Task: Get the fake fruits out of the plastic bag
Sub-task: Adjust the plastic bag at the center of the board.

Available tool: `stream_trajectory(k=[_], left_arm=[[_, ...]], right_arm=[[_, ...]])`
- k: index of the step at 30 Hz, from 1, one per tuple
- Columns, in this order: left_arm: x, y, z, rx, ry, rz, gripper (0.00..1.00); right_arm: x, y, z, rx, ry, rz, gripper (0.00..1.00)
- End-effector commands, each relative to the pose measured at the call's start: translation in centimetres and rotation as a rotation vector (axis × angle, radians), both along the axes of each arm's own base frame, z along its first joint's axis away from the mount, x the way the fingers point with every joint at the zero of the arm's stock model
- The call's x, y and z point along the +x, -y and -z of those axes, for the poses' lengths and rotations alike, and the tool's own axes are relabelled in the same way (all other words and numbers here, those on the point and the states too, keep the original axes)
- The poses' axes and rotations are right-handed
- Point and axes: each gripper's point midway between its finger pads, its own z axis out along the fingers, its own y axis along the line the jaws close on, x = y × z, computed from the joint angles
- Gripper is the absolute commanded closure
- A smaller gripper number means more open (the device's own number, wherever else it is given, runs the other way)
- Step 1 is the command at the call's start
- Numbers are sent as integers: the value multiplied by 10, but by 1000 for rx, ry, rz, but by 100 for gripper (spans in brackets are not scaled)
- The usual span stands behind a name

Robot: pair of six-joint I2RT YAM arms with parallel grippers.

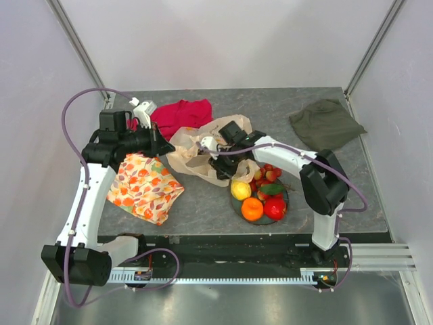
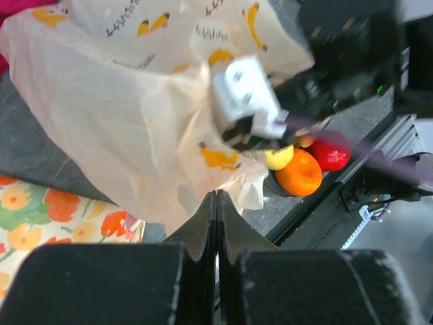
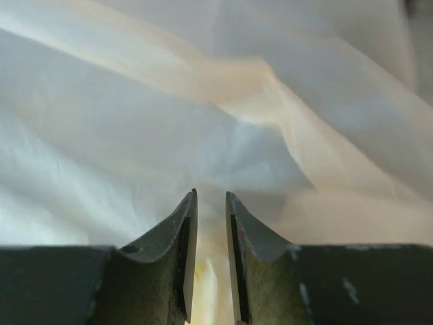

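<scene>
The translucent beige plastic bag lies crumpled mid-table. My left gripper is shut, its tips pinching the bag's left edge. My right gripper reaches into the bag from the right. Its jaws stand a small gap apart, with only bag film in front of them. The fake fruits rest on a dark plate right of the bag: a yellow lemon, an orange, a red apple and small red berries.
A red cloth lies behind the bag. An orange-flowered cloth is at the front left and a green cloth at the back right. The plate sits close to the table's front edge.
</scene>
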Motion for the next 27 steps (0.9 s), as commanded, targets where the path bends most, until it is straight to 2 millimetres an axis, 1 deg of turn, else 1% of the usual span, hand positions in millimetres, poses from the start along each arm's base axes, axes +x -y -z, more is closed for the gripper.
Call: stream_trajectory(k=[1,2,4,5,8,9,10,11,12,13,14,15,16,17,18,19,20,21,24,27], left_arm=[[-2,-3,-1,-16,20,-28,98],[-3,-3,0,-14,21,-25,99],[-2,-4,-1,-8,37,-20,98],[-1,-4,-3,-3,46,-19,99],[-1,-5,-6,9,67,-11,98],[-1,-6,-7,13,74,-14,98],[-2,-6,-7,15,75,-15,98],[-1,-7,-7,17,75,-17,99],[-2,-7,-9,15,81,-18,98],[-1,-7,-8,16,78,-19,98],[0,-8,-9,16,79,-21,98],[0,-8,-10,13,81,-24,99],[1,-8,-10,11,79,-27,99],[1,-9,-9,9,73,-28,98],[2,-9,-10,5,73,-35,98],[3,-9,-9,2,69,-37,98],[3,-9,-8,-1,64,-39,98],[3,-9,-9,-9,58,-39,99],[3,-8,-10,-15,60,-35,98],[3,-9,-11,-17,63,-38,99]], right_arm=[[25,6,-66,154,19,83,68],[33,3,-75,171,41,102,68],[42,-3,-83,193,62,135,66],[50,-8,-92,218,76,159,66],[64,-20,-98,246,72,191,65],[67,-23,-98,250,69,194,65],[70,-26,-91,244,54,197,65],[75,-30,-97,258,58,203,65],[77,-33,-96,260,54,209,64],[81,-36,-88,254,43,218,64],[86,-40,-90,260,47,232,64],[91,-41,-87,251,40,269,64],[97,-43,-76,234,29,295,63],[103,-46,-77,232,39,327,59],[111,-45,-74,223,32,396,48],[114,-50,-66,223,22,407,44],[117,-54,-67,230,22,422,40],[121,-54,-63,218,24,472,32],[124,-62,-56,218,14,516,25],[126,-66,-52,215,5,565,23]])
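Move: The gathered middle of the plastic bag lies about 9 cm ahead of the right hand, 3 cm to its left and a little below. Of the neighbours, the lemon sits some 5 cm back and 7 cm right, the orange about 11 cm back and 11 cm right. From the left hand, whose shut fingers already hold the bag's near-left edge, that middle is roughly 6 cm ahead, 14 cm right and 17 cm down. Right hand arcs about 11 cm forward and some leftward over the bag, rising then sinking, fingers opening wide. ##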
